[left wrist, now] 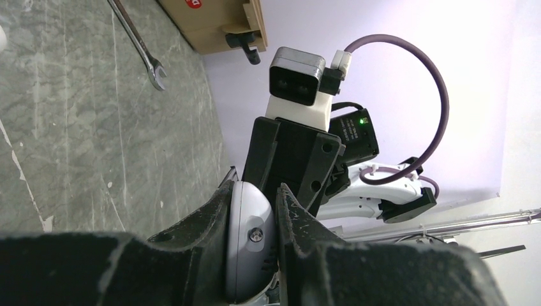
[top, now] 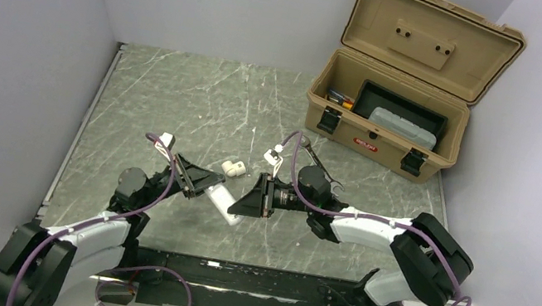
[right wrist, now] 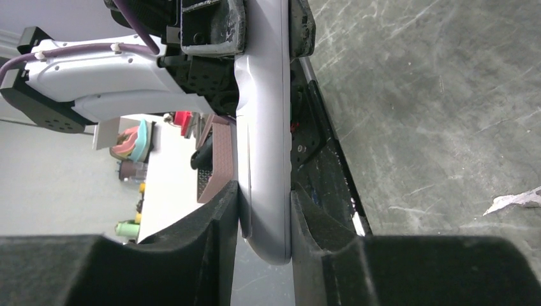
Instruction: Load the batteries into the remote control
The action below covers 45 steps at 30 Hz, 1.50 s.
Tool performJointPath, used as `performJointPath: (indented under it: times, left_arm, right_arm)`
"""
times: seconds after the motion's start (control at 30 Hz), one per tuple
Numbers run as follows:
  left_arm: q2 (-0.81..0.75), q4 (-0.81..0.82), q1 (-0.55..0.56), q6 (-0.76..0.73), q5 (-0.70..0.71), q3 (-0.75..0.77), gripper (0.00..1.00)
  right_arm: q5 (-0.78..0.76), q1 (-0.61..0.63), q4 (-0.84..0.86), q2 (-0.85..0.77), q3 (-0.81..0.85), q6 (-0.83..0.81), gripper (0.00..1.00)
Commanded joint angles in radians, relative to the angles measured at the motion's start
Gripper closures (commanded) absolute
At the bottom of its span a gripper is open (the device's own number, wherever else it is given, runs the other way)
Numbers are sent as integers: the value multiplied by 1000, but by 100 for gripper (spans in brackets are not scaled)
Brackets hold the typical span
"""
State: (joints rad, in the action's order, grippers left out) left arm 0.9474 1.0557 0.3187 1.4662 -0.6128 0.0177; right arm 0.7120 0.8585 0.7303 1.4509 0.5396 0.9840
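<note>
The remote control (top: 220, 198) is a flat white handset held off the table between my two arms. My left gripper (top: 204, 186) is shut on its left end, and the left wrist view shows that rounded end (left wrist: 245, 223) with a small screw, pinched between both fingers (left wrist: 204, 236). My right gripper (top: 243, 205) is shut on the other end; in the right wrist view the remote's thin edge (right wrist: 265, 115) runs upward from between the fingers (right wrist: 217, 217) to the left gripper's jaws at the top. The batteries are not in view.
A stubby white pipe fitting (top: 232, 167) lies on the table just behind the remote. A long silver wrench (left wrist: 137, 41) lies near the open tan toolbox (top: 388, 136) at the back right. A pale chipped patch (right wrist: 513, 201) shows on the grey table (top: 177, 94).
</note>
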Motion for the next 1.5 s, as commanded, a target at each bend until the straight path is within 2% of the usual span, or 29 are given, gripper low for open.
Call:
performJointPath:
  times: [0.0, 0.23, 0.37, 0.4, 0.57, 0.8, 0.93, 1.07, 1.3, 1.47]
  left_arm:
    - [5, 82, 3, 23, -7, 17, 100]
    - [-4, 64, 3, 13, -5, 14, 100]
    - [0, 52, 3, -2, -6, 15, 100]
    - [1, 55, 3, -5, -8, 13, 97]
    - [1, 57, 3, -11, -4, 5, 64]
    - [-14, 19, 3, -27, 2, 16, 40]
    - [-20, -5, 3, -34, 3, 21, 14]
    - [-33, -30, 3, -43, 13, 20, 1]
    - [-77, -118, -6, -69, 19, 35, 1]
    - [-136, -253, -46, -121, 10, 57, 1]
  right_arm:
    - [13, 10, 61, 5, 39, -13, 79]
    - [15, 16, 68, 15, 56, -15, 84]
    - [19, 17, 68, 9, 64, -19, 98]
    - [20, 17, 65, 4, 65, -22, 100]
    - [-16, 23, 22, -51, 56, -59, 100]
    - [-35, 22, 31, -86, 31, -46, 100]
    - [-46, 23, 29, -99, 20, -44, 100]
    - [-75, 24, -46, -133, 16, -75, 100]
    - [-149, 18, -177, -217, -9, -125, 100]
    - [-291, 7, -391, -322, -12, -200, 100]
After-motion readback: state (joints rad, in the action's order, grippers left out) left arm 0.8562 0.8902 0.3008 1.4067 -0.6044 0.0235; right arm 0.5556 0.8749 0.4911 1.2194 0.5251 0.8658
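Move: The remote control is already held between both hands: its middle lies about 4 cm back and 2 cm right of the left hand, and about 3 cm ahead and 3 cm left of the right hand, roughly level. The white fitting on the table stands some 11 cm ahead of the right hand, 3 cm left and 15 cm below; the wrench lies about 15 cm ahead of that hand and 17 cm right. Left fingers open wide, freeing the remote; right hand keeps its grip, rises about 2 cm, then draws right. ##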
